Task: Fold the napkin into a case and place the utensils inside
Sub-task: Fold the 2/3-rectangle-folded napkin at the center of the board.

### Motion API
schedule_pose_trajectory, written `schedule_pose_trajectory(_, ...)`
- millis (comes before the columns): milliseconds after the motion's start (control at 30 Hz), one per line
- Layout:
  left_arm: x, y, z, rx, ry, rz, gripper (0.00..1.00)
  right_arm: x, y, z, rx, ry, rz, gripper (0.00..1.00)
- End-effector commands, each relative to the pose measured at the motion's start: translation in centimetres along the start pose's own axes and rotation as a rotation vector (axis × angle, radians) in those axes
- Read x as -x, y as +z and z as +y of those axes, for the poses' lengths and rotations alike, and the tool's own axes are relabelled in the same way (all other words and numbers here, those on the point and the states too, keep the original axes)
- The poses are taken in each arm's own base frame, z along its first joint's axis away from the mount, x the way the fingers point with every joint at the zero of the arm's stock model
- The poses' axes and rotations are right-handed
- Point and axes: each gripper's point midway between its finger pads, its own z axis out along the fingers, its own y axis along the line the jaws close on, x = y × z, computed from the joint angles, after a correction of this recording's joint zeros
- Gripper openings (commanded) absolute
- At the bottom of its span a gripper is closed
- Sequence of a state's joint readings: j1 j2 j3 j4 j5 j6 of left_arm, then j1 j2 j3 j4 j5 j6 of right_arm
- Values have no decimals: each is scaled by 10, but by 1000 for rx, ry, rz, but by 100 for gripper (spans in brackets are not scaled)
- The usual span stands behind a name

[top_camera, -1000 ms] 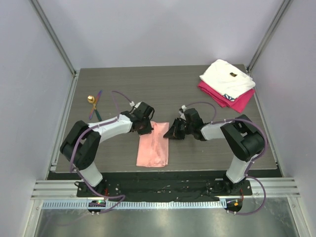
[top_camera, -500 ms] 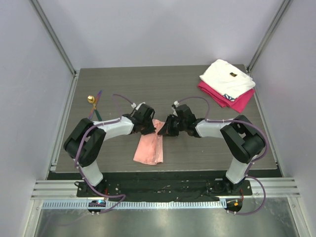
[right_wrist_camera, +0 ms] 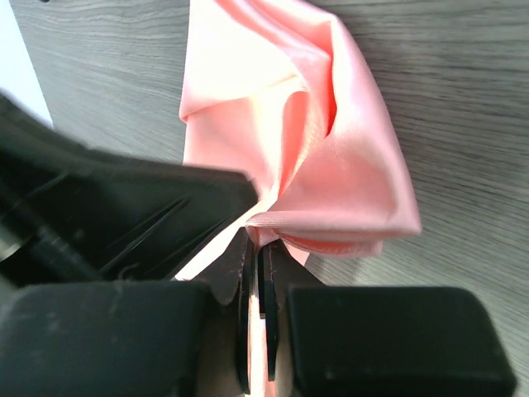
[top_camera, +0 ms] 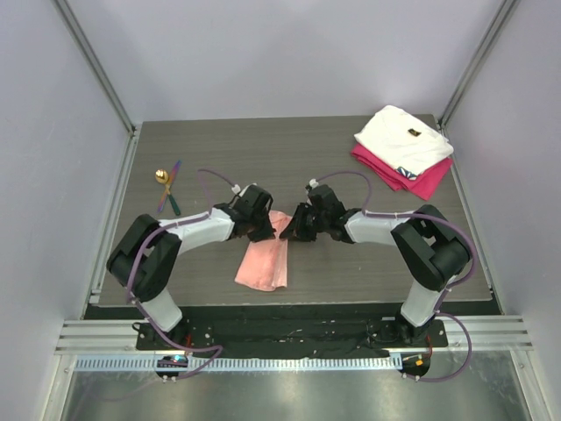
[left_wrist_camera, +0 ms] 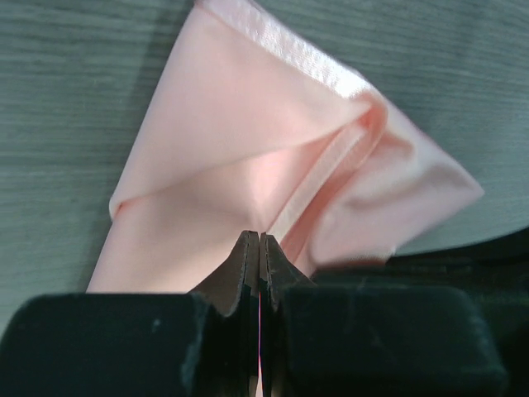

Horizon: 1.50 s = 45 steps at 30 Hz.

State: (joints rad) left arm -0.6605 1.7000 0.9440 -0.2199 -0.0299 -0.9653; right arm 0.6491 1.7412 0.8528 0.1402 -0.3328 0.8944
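The salmon-pink napkin (top_camera: 263, 261) lies folded near the table's front centre, its far end lifted and bunched between the two grippers. My left gripper (top_camera: 263, 230) is shut on the napkin well in from its left edge; in the left wrist view the cloth (left_wrist_camera: 248, 157) fans out from the pinched jaws (left_wrist_camera: 259, 240). My right gripper (top_camera: 296, 230) is shut on the far right edge, where the napkin (right_wrist_camera: 331, 141) is gathered in folds above its jaws (right_wrist_camera: 258, 248). The utensils (top_camera: 167, 186), a gold bowl with purple and green handles, lie at the table's left side.
A folded white cloth (top_camera: 405, 139) sits on a folded magenta cloth (top_camera: 419, 180) at the back right corner. The left gripper's black body fills the left side of the right wrist view. Metal frame posts stand at the table's back corners.
While the left gripper stayed nearly in place, the right one moved left toward it, drawing the napkin's far end together. The napkin got narrower and its near end shifted left.
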Motion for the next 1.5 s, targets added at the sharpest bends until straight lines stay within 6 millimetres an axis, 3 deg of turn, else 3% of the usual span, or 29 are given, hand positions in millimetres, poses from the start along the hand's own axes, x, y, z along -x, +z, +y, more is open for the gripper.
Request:
schedule_pose_trajectory(0,9,-33,-4,-9,16,-14,1,18,-5,19,24,-26,-56,1)
schedule_pose_trajectory(200,-7,-52,16,2,52,10,0,17,-6,20,16,-36,-48,1)
schedule_pose_trajectory(333,-27,-50,37,18,44,40,0,18,-5,20,8,-41,-44,1)
schedule_pose_trajectory(500,-42,-40,49,32,29,57,0,18,-5,24,5,-52,-42,1)
schedule_pose_trajectory(767,-58,-22,24,0,24,50,0,18,-4,28,-28,-64,-41,1)
schedule_pose_trajectory(967,-66,-17,7,-44,8,51,0,14,2,14,-102,-20,-32,1)
schedule_pose_trajectory(1133,-65,-22,2,-70,2,50,0,10,10,11,-121,-22,-24,1)
schedule_pose_trajectory(1233,-58,-34,4,-59,8,26,0,10,9,11,-136,-56,-24,1)
schedule_pose_trajectory(1467,-14,-59,23,-45,-32,-45,0,16,-2,14,-194,-227,-45,1)
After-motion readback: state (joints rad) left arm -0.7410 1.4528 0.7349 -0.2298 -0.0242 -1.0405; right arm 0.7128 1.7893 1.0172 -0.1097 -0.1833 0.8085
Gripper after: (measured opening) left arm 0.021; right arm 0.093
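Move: The left side of the napkin's near half lies about 7 cm back and 5 cm left of the left hand's shut tips, 1 cm or so below them. The pinched fold in the right fingers is roughly 3 cm to the left hand's right, level with it. The napkin's near end is some 15 cm back and 3 cm left, its far end about 6 cm ahead and 2 cm right. From the right hand, the near half's left side lies some 7 cm back and 8 cm left. Up, back and left over the napkin, the left hand hops with shut fingers, coming down about 7 cm nearer the base by the napkin's left side; from there its tips sweep some 6 cm right, low against the cloth, before lifting and easing back left. The right hand keeps its pinch on the fold almost in place, rolling about 10 degrees so its left side dips. ##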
